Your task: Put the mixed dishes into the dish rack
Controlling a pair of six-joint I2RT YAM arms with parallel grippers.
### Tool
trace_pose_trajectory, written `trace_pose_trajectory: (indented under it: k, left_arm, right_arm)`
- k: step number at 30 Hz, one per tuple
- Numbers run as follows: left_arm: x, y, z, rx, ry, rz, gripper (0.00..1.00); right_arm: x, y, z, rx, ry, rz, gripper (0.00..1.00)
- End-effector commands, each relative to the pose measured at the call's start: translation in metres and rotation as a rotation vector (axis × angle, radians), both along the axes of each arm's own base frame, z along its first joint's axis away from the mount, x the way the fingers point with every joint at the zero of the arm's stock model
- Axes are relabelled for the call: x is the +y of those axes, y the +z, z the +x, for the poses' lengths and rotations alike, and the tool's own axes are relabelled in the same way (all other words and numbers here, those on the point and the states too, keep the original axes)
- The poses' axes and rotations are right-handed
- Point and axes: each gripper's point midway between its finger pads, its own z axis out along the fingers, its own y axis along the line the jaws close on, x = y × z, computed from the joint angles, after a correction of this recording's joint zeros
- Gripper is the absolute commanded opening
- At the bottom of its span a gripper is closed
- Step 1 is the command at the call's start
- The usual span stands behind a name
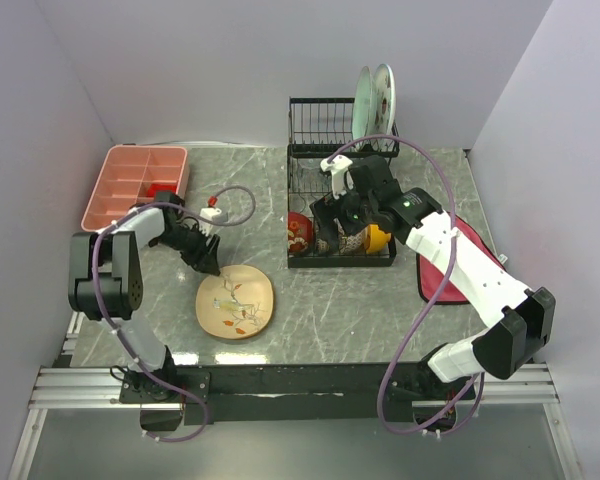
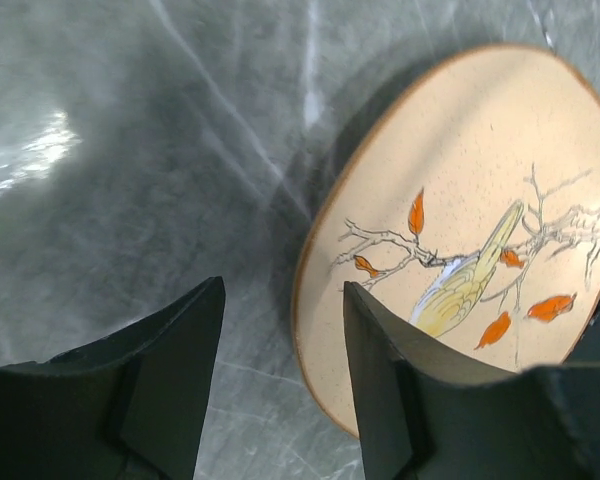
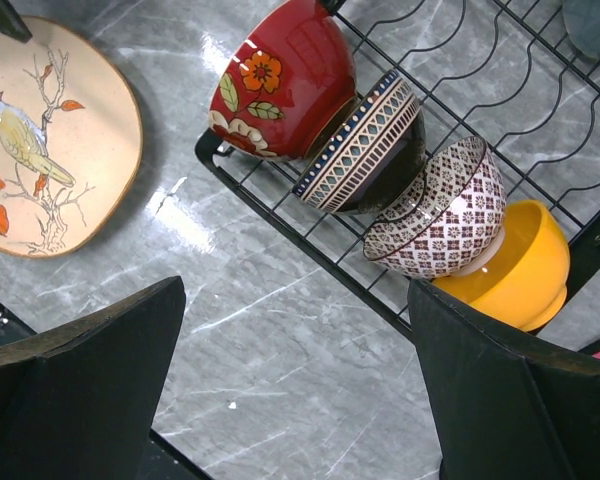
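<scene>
A tan plate (image 1: 235, 303) (image 2: 480, 200) painted with a bird and orange leaves lies on the marble table. My left gripper (image 1: 208, 264) (image 2: 284, 290) is open at its upper left rim: one finger is over the plate, the other over the table, and the rim runs between them. The black wire dish rack (image 1: 340, 200) holds a red floral bowl (image 3: 280, 75), a blue patterned bowl (image 3: 365, 145), a brown-and-white patterned bowl (image 3: 440, 210) and a yellow bowl (image 3: 515, 270) in a row. Two plates (image 1: 375, 100) stand upright at its back. My right gripper (image 1: 342, 232) (image 3: 296, 285) hangs wide open and holds nothing above the rack's front edge.
A pink compartment tray (image 1: 135, 185) sits at the back left. A red cloth (image 1: 450, 265) lies right of the rack under the right arm. Walls close in on three sides.
</scene>
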Motion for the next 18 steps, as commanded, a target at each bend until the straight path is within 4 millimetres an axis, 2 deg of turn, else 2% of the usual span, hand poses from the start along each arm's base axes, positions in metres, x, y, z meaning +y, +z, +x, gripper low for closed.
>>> trace_pose_trajectory:
  k: [1,5,8,9,10,13,14,16,17,18]
  left_arm:
    - [-0.015,-0.006,-0.022,0.039,-0.128,-0.03,0.55]
    - [-0.028,-0.015,-0.041,0.103,-0.221,-0.039,0.51]
    - [-0.036,-0.017,-0.046,0.118,-0.247,-0.052,0.32]
    - [-0.037,-0.015,-0.043,0.112,-0.243,-0.058,0.2]
    - [-0.038,-0.012,-0.042,0.115,-0.236,-0.063,0.15]
    - [-0.035,0.006,-0.034,0.048,-0.233,-0.061,0.06]
    - [-0.031,0.022,-0.029,-0.022,-0.237,-0.061,0.04]
    - [-0.029,0.038,-0.029,-0.1,-0.257,-0.069,0.01]
    - [-0.026,0.055,-0.027,-0.187,-0.284,-0.07,0.01]
    - [-0.029,0.066,-0.029,-0.235,-0.3,-0.095,0.01]
  right_arm:
    - [0.002,0.017,0.012,-0.067,0.002,0.023,1.0]
    - [0.004,0.016,0.014,-0.063,0.012,0.022,1.0]
    - [0.007,0.013,0.012,-0.05,0.036,0.023,1.0]
    - [0.008,0.011,0.012,-0.044,0.043,0.024,1.0]
    - [0.008,0.008,0.01,-0.036,0.054,0.019,1.0]
    - [0.01,0.001,0.005,0.004,0.087,0.032,1.0]
    - [0.011,0.0,0.005,0.016,0.093,0.038,1.0]
    - [0.013,-0.003,0.002,0.065,0.123,0.07,0.99]
    - [0.015,-0.003,0.004,0.079,0.132,0.084,0.98]
    - [0.023,-0.001,0.0,0.109,0.175,0.127,0.94]
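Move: The bird plate lies flat with its middle roughly 8 cm back, 6 cm to the right and 3 cm below the left hand, whose half-open fingers are already over its far-left rim. From that hand the red bowl in the rack stands about 23 cm right and 8 cm ahead, and the pink tray some 19 cm left and 20 cm ahead. From the right hand the plate is about 24 cm left, 8 cm back and 20 cm lower. The left hand slides back towards the counter's front edge and to the right, about 7 cm in all, sinking a little at first so that one finger goes outside the plate's far-left rim and the other stays over its face. Over the second half the fingers shut from half open and pinch the thin rim, the wrist having turned about 10 degrees clockwise, and then the hand rises about 3 cm with the rim still held. ##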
